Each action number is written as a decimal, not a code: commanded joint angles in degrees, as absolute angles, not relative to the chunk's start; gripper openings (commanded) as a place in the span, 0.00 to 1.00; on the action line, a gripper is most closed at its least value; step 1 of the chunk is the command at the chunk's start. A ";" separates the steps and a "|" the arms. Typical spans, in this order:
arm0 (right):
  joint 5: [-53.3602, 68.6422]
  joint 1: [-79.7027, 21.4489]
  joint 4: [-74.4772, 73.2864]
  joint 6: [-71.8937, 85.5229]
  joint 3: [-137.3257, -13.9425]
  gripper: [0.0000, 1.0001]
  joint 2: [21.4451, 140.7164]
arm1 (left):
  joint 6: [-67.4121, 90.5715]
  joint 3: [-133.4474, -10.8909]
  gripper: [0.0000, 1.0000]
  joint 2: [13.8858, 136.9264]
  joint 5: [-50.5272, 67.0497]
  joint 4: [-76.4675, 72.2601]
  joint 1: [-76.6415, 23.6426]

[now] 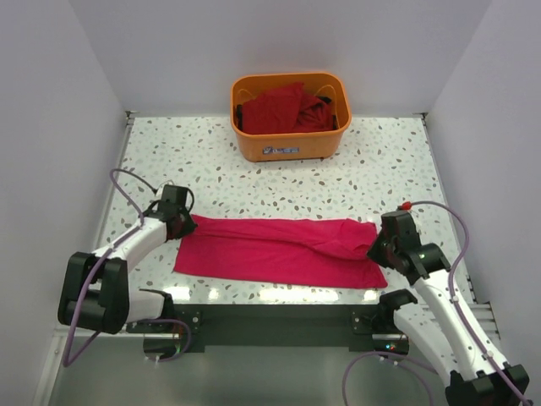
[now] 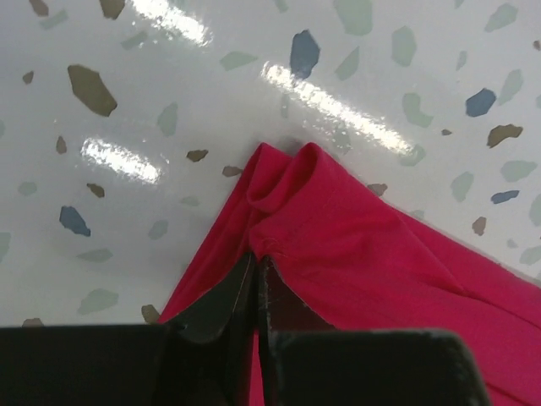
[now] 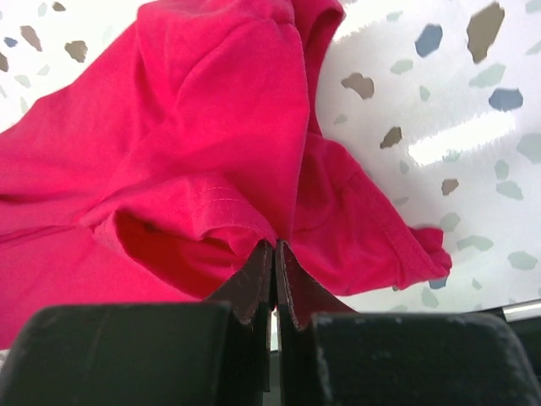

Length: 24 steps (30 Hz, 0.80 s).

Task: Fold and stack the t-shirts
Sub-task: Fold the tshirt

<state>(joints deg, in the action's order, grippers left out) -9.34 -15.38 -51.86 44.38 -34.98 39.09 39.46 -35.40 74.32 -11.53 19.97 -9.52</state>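
Observation:
A bright crimson t-shirt (image 1: 279, 251) lies folded into a long band across the near part of the table, between my two grippers. At its left end my left gripper (image 1: 188, 222) pinches a small ruck of the corner (image 2: 279, 182), jaws nearly together (image 2: 256, 254). My right gripper (image 1: 376, 247) is shut on the bunched right end, where a sleeve hem (image 3: 211, 199) and folds of cloth rise from its tips (image 3: 276, 245). Darker red t-shirts (image 1: 283, 108) lie heaped in the basket at the back.
An orange plastic basket (image 1: 290, 145) stands at the back centre of the speckled table (image 1: 211, 169). White walls close in the left, right and back sides. A dark rail with the arm bases runs along the near edge (image 1: 279, 317).

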 commanded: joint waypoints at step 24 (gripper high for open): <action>10.55 -19.50 -29.81 39.72 -41.22 0.99 57.29 | 45.09 -47.55 1.00 70.91 -11.52 27.79 -18.79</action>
<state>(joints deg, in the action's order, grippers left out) 5.37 -17.15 -40.01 42.02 -40.66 52.14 46.70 -45.58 66.87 -15.64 33.63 -15.09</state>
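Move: Both hands pinch the folded t-shirt's raised edge. From the left hand, the t-shirt's middle lies about 30 cm right, 8 cm back and 3 cm lower, with its near left corner roughly 15 cm back and 6 cm left. From the right hand, the middle is some 30 cm left, level fore and aft and 5 cm lower; the near right corner is about 11 cm back and 5 cm right. Both hands ease back some 4 cm, open wide and lift off the t-shirt, the right swinging forward-left. ##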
